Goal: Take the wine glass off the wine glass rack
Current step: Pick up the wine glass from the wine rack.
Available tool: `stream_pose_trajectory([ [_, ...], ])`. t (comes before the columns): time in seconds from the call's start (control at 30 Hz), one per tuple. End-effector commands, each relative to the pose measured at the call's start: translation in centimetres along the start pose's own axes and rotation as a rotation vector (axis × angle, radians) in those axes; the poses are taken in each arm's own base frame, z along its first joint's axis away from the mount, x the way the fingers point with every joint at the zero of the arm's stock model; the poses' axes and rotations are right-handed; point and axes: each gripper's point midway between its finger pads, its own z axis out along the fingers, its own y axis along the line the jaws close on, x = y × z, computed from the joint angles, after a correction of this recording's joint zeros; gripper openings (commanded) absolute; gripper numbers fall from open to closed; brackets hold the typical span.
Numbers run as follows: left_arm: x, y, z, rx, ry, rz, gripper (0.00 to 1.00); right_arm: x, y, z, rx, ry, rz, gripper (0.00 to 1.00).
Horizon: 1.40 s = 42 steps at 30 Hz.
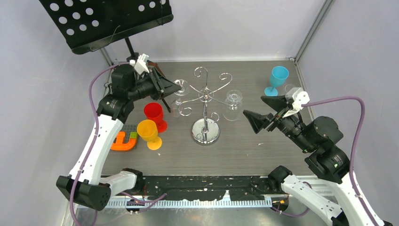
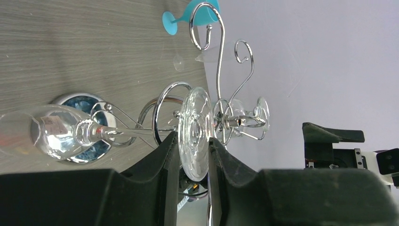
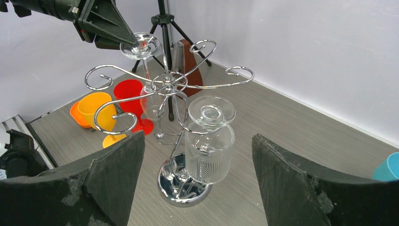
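The chrome wine glass rack (image 1: 205, 94) stands mid-table on its round mirror base. A clear wine glass (image 1: 177, 106) hangs upside down from its left arm. My left gripper (image 1: 175, 87) reaches in from the left, level with the rack's top. In the left wrist view, both fingers of this gripper (image 2: 194, 139) are either side of the round foot of the wine glass (image 2: 195, 110), closing on it. A second clear glass (image 3: 209, 146) with a straight-sided bowl hangs from the right arm of the rack (image 3: 169, 82). My right gripper (image 3: 197, 136) faces it, open and apart from it.
A red cup (image 1: 154, 113) and a yellow cup (image 1: 148, 132) stand just left of the rack, with an orange and green block (image 1: 123, 140) beside them. A blue cup (image 1: 277, 77) stands at the back right. The black music stand (image 1: 108, 19) rises at the back left.
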Motion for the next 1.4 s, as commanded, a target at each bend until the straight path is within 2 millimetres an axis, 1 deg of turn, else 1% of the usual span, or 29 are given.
stream_pose_trajectory([
  [0.0,-1.1,-2.7,-0.6,0.085,-0.025,0.07,0.26,-1.6,-0.1,-0.4,0.013,-0.068,0.002,0.89],
  [0.1,-1.1,-2.7,-0.5,0.087,-0.026,0.074,0.25,-1.6,-0.2,-0.5,0.016,-0.068,0.001,0.89],
  [0.17,-1.2,-2.7,-0.5,0.089,-0.026,0.078,0.17,-1.5,-0.2,-0.6,0.014,-0.068,0.001,0.89],
  [0.2,-1.2,-2.8,-0.5,0.091,-0.027,0.079,0.06,-1.4,-0.2,-0.5,0.014,-0.067,0.001,0.89],
  [0.23,-1.2,-2.8,-0.5,0.09,-0.029,0.079,0.0,-1.4,-0.2,-0.5,0.015,-0.066,0.001,0.89],
  [0.47,-1.3,-3.0,-0.7,0.093,-0.032,0.09,0.0,-0.9,-0.2,-0.5,0.016,-0.059,0.004,0.89],
  [0.7,-1.5,-3.6,-1.6,0.083,-0.051,0.101,0.0,-1.1,-0.1,-0.6,0.013,-0.064,0.008,0.89],
  [0.87,-1.8,-4.9,-2.5,0.105,-0.07,0.118,0.0,-1.2,-0.1,-0.6,0.013,-0.067,0.012,0.89],
  [1.0,-1.9,-5.4,-3.0,0.105,-0.079,0.134,0.0,-1.3,0.0,-0.6,0.01,-0.068,0.015,0.89],
  [1.17,-2.1,-5.3,-3.2,0.094,-0.084,0.144,0.0,-1.3,0.0,-0.6,0.01,-0.069,0.021,0.89],
  [1.37,-2.9,-4.8,-3.2,0.075,-0.099,0.151,0.0,-1.4,0.0,-0.6,0.009,-0.07,0.018,0.89],
])
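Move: The wine glass hangs upside down from the rack, its foot already between the left fingers; its middle is about 1 cm ahead, 2 cm right and 9 cm below the hand. The rack post is about 10 cm right and 2 cm back, and the second clear glass some 21 cm right and 3 cm back. The red glass stands about 11 cm left, level with the hand and 20 cm lower. From the right hand, the wine glass lies roughly 27 cm left, 8 cm ahead, 12 cm down. The left fingers close from a narrow gap and pinch the flat foot of the hanging glass at its rim, the hand all but still. Then the hand lifts up from the rack arm by about 2.5 cm, easing slightly back and left towards the end, the wrist scarcely turning and the grip kept. ##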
